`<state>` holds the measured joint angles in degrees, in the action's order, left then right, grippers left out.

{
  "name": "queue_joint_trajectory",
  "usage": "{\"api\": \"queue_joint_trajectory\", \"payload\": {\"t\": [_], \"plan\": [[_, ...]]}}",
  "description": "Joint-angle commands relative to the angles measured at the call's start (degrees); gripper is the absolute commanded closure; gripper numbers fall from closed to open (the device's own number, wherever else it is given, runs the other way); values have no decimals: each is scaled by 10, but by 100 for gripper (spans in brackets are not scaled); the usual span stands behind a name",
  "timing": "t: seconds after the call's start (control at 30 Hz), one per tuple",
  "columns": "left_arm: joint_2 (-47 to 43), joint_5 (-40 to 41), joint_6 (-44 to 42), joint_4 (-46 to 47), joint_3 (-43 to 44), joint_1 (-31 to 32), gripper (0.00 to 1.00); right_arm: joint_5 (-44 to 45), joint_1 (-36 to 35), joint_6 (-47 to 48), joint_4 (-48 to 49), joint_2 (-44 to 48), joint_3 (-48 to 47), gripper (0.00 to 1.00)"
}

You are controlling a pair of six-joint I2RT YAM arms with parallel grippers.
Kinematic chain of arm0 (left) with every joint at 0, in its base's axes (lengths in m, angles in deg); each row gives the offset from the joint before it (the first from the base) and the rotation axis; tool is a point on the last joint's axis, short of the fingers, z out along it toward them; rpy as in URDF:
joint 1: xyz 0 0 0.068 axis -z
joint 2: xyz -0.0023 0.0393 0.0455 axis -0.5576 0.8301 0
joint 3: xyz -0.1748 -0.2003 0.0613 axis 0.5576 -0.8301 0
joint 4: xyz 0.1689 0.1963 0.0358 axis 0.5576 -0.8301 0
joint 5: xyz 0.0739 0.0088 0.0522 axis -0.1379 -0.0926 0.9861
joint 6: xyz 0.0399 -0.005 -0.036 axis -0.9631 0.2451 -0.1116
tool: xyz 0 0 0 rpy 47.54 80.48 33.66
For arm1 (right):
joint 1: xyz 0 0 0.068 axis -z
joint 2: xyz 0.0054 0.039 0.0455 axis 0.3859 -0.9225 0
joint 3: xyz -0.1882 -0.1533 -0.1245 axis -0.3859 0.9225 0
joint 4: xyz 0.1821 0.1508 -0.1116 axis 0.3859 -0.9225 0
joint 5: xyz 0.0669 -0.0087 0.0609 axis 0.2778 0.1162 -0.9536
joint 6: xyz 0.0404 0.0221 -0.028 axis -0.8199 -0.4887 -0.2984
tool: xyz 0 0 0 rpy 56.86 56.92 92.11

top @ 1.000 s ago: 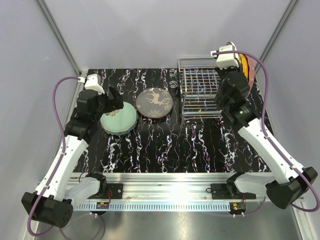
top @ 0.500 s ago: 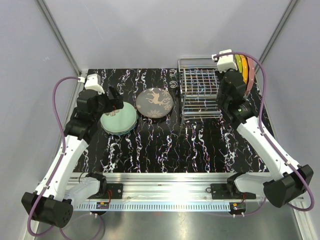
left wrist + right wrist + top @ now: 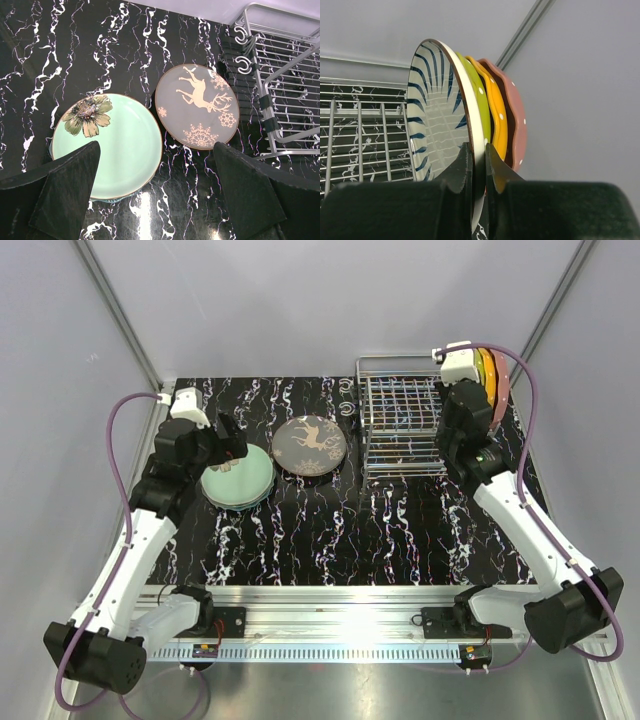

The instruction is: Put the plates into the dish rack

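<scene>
My right gripper [image 3: 477, 150] is shut on the lower rim of a white plate with dark stripes [image 3: 437, 115]. That plate stands upright at the right end of the chrome dish rack [image 3: 400, 425]. It stands against a yellow-green plate [image 3: 482, 107], an orange plate [image 3: 497, 115] and a pink dotted plate [image 3: 515, 120]. My left gripper [image 3: 156, 150] hangs open above the table. Its fingers straddle the gap between a teal flower plate [image 3: 115, 145] and a grey-brown deer plate [image 3: 197, 106]. The teal plate lies on top of another plate.
The rack's wire slots [image 3: 360, 135] to the left of the striped plate hold nothing. Two hooks [image 3: 242, 47] sit at the rack's far left corner. Grey enclosure walls and a metal post [image 3: 525, 30] stand close behind the plates. The table is black marble-patterned [image 3: 330, 530].
My right wrist has shifted slightly with the striped plate in its grip, bringing it beside the coloured plates. The left arm has not moved.
</scene>
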<state>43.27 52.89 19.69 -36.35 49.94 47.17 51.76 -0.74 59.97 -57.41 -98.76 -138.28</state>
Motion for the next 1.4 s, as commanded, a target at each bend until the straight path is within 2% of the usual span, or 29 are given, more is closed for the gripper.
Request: {"api": "queue_joint_trajectory", "payload": {"t": [0.0,0.47,0.6,0.7,0.83,0.93,1.13,1.37], "plan": [[3,-10,-1,11,27,-3,1,-11,7,-33,76,8,-9,100],[9,-15,0,10,27,-3,1,-9,20,-60,98,2,15,100],[11,-16,0,11,28,-3,1,-10,23,-63,101,0,17,91],[11,-16,0,10,28,-3,1,-9,23,-62,101,-6,17,89],[13,-18,0,9,29,-3,1,-10,23,-63,103,-8,16,77],[14,-19,0,9,28,-3,1,-10,23,-62,103,-10,13,72],[17,-23,0,9,29,-3,1,-11,23,-65,101,-6,9,70],[20,-24,-1,7,30,-3,1,-22,23,-84,61,22,-19,55]]}}
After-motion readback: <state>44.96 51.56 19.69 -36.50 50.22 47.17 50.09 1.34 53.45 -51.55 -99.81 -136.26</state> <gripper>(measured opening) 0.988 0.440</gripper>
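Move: The striped white plate, still pinched upright by its near rim, has its middle about 9 cm ahead of the right hand and 1 cm left, roughly level. Its rack slot is about 9 cm ahead, slightly lower. Right of that slot stand the green, orange and pink plates, all some 8 cm ahead of the hand and 3, 5 and 7 cm to its right. From the left hand the slot is roughly 14 cm ahead, 49 cm right and 8 cm higher. The striped white plate is eased about 1 cm down, 1 cm right and 1 cm forward towards the green plate, the right hand rolling some 5 degrees left side up. The fingers then part to nearly half open and let go of its rim as the hand creeps slightly farther forward and back left, finally rising about 1 cm with its tips lifting a little. ##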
